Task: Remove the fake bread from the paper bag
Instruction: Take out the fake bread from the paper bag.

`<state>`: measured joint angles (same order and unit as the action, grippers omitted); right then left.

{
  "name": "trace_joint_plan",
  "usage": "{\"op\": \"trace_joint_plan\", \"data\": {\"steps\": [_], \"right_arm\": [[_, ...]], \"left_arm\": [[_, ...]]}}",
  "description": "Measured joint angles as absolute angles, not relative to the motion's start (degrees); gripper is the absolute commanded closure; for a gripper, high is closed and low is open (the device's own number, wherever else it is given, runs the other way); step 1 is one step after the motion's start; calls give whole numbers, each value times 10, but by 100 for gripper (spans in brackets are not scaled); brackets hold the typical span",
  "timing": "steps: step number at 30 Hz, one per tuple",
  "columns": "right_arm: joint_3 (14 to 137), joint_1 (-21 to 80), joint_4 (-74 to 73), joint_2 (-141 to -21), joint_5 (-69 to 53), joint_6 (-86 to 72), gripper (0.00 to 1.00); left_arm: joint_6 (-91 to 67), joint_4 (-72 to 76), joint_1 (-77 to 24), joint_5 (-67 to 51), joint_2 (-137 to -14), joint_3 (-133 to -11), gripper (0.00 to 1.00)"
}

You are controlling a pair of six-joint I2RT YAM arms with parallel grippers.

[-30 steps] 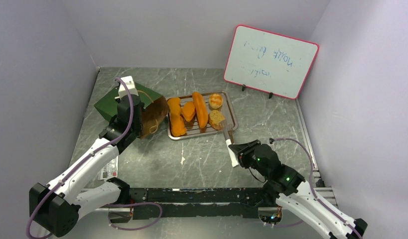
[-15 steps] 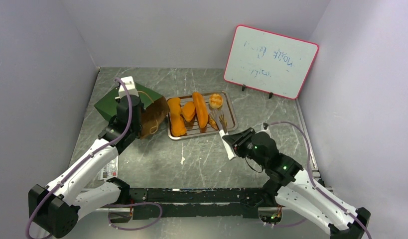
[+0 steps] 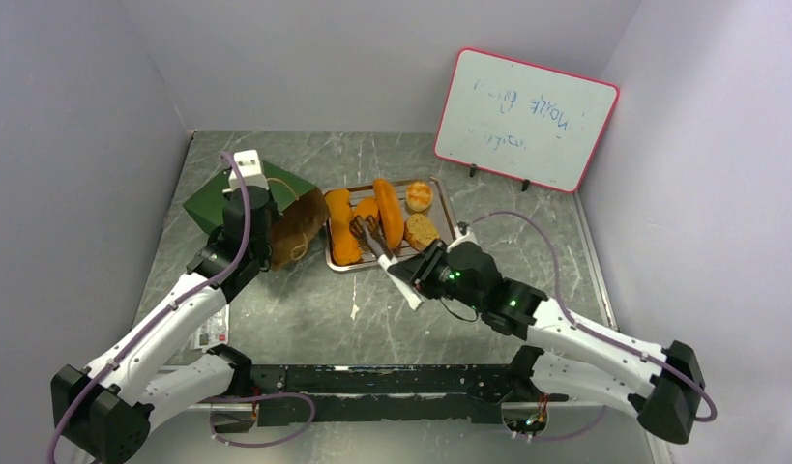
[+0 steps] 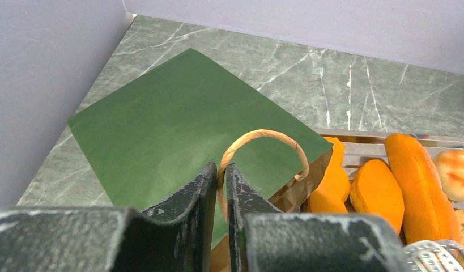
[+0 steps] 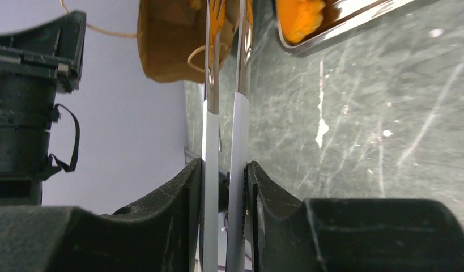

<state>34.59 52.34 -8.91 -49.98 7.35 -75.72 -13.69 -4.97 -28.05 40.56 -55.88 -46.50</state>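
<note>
The paper bag [image 3: 218, 198] lies on its side, dark green on top, with its brown mouth [image 3: 300, 227] facing the tray. My left gripper [image 4: 222, 170] is shut on the bag's tan cord handle [image 4: 263, 135] and sits above the bag [image 3: 261, 188]. Several pieces of fake bread lie on the metal tray [image 3: 450, 217]: a long loaf [image 3: 389, 213], another loaf [image 3: 341, 237], a round bun [image 3: 419, 195]. My right gripper [image 5: 225, 170] is shut on the white-wrapped handles of metal tongs [image 3: 377, 242]. The tongs' tips hover over the tray's left half, pointing at the bag mouth [image 5: 173, 45].
A pink-framed whiteboard [image 3: 524, 118] stands at the back right. A white card [image 3: 210, 329] lies near the left arm. Grey walls close in both sides. The left wrist view shows the tray's breads [image 4: 377, 192] just right of the bag.
My right arm has swung left with the tongs, from the tray's right end to over its left half, near the bag mouth. The left gripper has stayed on the handle.
</note>
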Motion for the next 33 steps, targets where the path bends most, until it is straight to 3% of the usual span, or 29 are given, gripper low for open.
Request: {"op": "trace_joint_plan", "data": {"steps": [11,33], "right_arm": [[407,598,0,-621,67,-743,70],[538,610,130,-881,4,-744,70]], "left_arm": [[-137,-65,-281,393,-550,-465,93],[-157,-119,-281,361,-493,-465,93]]}}
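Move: The empty tongs in the right hand are headed for the paper bag's mouth, about 23 cm to that hand's left, some 12 cm ahead and 8 cm lower. On the tray, roughly 14 cm below the hand, the left bread lies 18 cm ahead and 13 cm left, the small bread 20 cm ahead and 9 cm left. From the left hand, on the bag's handle, the mouth lies about 3 cm ahead, 4 cm right and 14 cm down. The right hand sweeps about 16 cm to its left, swinging the open tongs off the tray side and into the mouth of the bag while turning some 15 degrees counter-clockwise; it draws back and rises slightly at first, then eases forward and sinks again, its grip on the tongs unchanged. The left hand keeps the handle pinched and draws it back a couple of centimetres. ##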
